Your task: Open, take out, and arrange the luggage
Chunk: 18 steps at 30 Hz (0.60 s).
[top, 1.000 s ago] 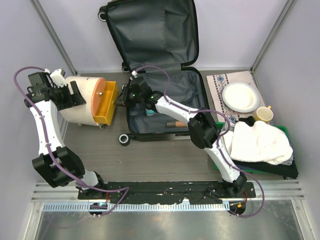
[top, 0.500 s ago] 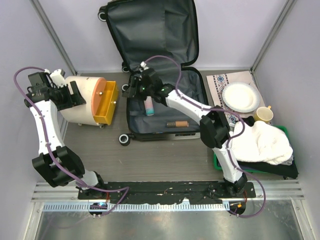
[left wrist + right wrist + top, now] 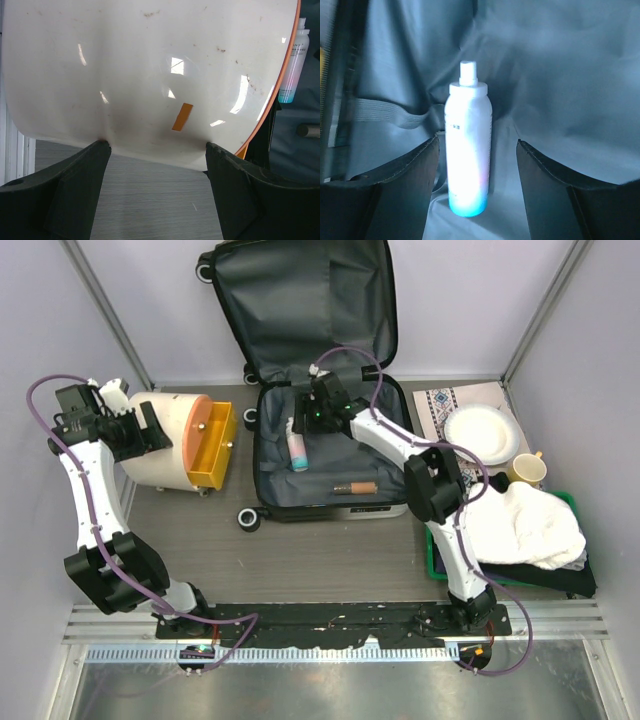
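Observation:
The luggage (image 3: 372,445) lies open at the back of the table, its lid (image 3: 300,300) propped up against the rear wall. On its dark grey lining (image 3: 570,75) lie a white spray bottle with a blue base (image 3: 298,447) (image 3: 467,160) and a brown cylinder (image 3: 355,487). My right gripper (image 3: 314,412) (image 3: 477,140) hovers open over the bottle, a finger on each side and clear of it. My left gripper (image 3: 150,430) (image 3: 156,146) is open, its fingertips (image 3: 102,146) right at the wall of the cream bin (image 3: 150,75).
The cream bin (image 3: 165,445) lies on its side left of the luggage, its yellow drawer pulled out. At the right are a white plate (image 3: 482,433) on a patterned mat (image 3: 437,405), a yellow cup (image 3: 525,470) and a green tray (image 3: 568,498) holding white cloth (image 3: 520,525).
My right gripper has opened and moved right and back from the suitcase's left edge; the bottle now lies free on the lining. The left arm has stayed by the bin.

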Motion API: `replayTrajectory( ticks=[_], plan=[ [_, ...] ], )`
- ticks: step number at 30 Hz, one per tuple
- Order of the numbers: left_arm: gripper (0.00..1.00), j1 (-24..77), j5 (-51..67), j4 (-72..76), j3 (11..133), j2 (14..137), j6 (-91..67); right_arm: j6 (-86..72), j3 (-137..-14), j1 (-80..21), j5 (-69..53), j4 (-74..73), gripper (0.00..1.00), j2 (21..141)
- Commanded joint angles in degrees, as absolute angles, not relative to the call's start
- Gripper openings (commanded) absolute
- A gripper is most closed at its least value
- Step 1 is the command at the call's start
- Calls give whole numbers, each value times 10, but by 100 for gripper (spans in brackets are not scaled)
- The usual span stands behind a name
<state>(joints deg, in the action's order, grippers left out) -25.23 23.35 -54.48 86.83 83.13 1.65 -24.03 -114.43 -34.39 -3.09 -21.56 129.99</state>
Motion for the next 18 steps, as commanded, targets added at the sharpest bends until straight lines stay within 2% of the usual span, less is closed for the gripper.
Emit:
replayTrajectory(
  ticks=[1,7,12,13,16,17,18],
  plan=[
    [84,-251,235,-526,874,814,12,-217,-1196,-356,-54,-224,68,1339],
    [84,-251,224,-526,862,800,18,-244,-1182,-361,-90,-211,68,1354],
    [84,-251,221,-526,852,794,17,-256,-1174,-371,-100,-210,62,1357],
    [84,-251,221,-525,851,792,18,-262,-1172,-374,-101,-210,59,1357],
    [84,-250,221,-522,852,792,16,-272,-1172,-371,-102,-212,37,1349],
    [84,-250,221,-522,851,791,17,-277,-1172,-368,-102,-211,26,1344],
    [84,-251,221,-522,853,792,16,-282,-1172,-367,-104,-210,21,1334]
  ],
)
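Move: Below and to the left of the empty right hand, the white spray bottle lies in the open suitcase, about 3 cm back, 3 cm left and 6 cm down. The small brown bottle is some 14 cm back and 11 cm to the right of the hand, 8 cm lower; the open orange drawer is about 9 cm back and 23 cm left, near hand height. From the left hand, the spray bottle is roughly 12 cm ahead, 32 cm right and 17 cm down. Dropping quickly, some 6 cm, onto the white spray bottle, the right hand drifts about 3 cm left and 3 cm back as it goes, tipping slightly further down and turning a little counter-clockwise. Once it is down, its open fingers close across the bottle's body and pinch it from both sides. ##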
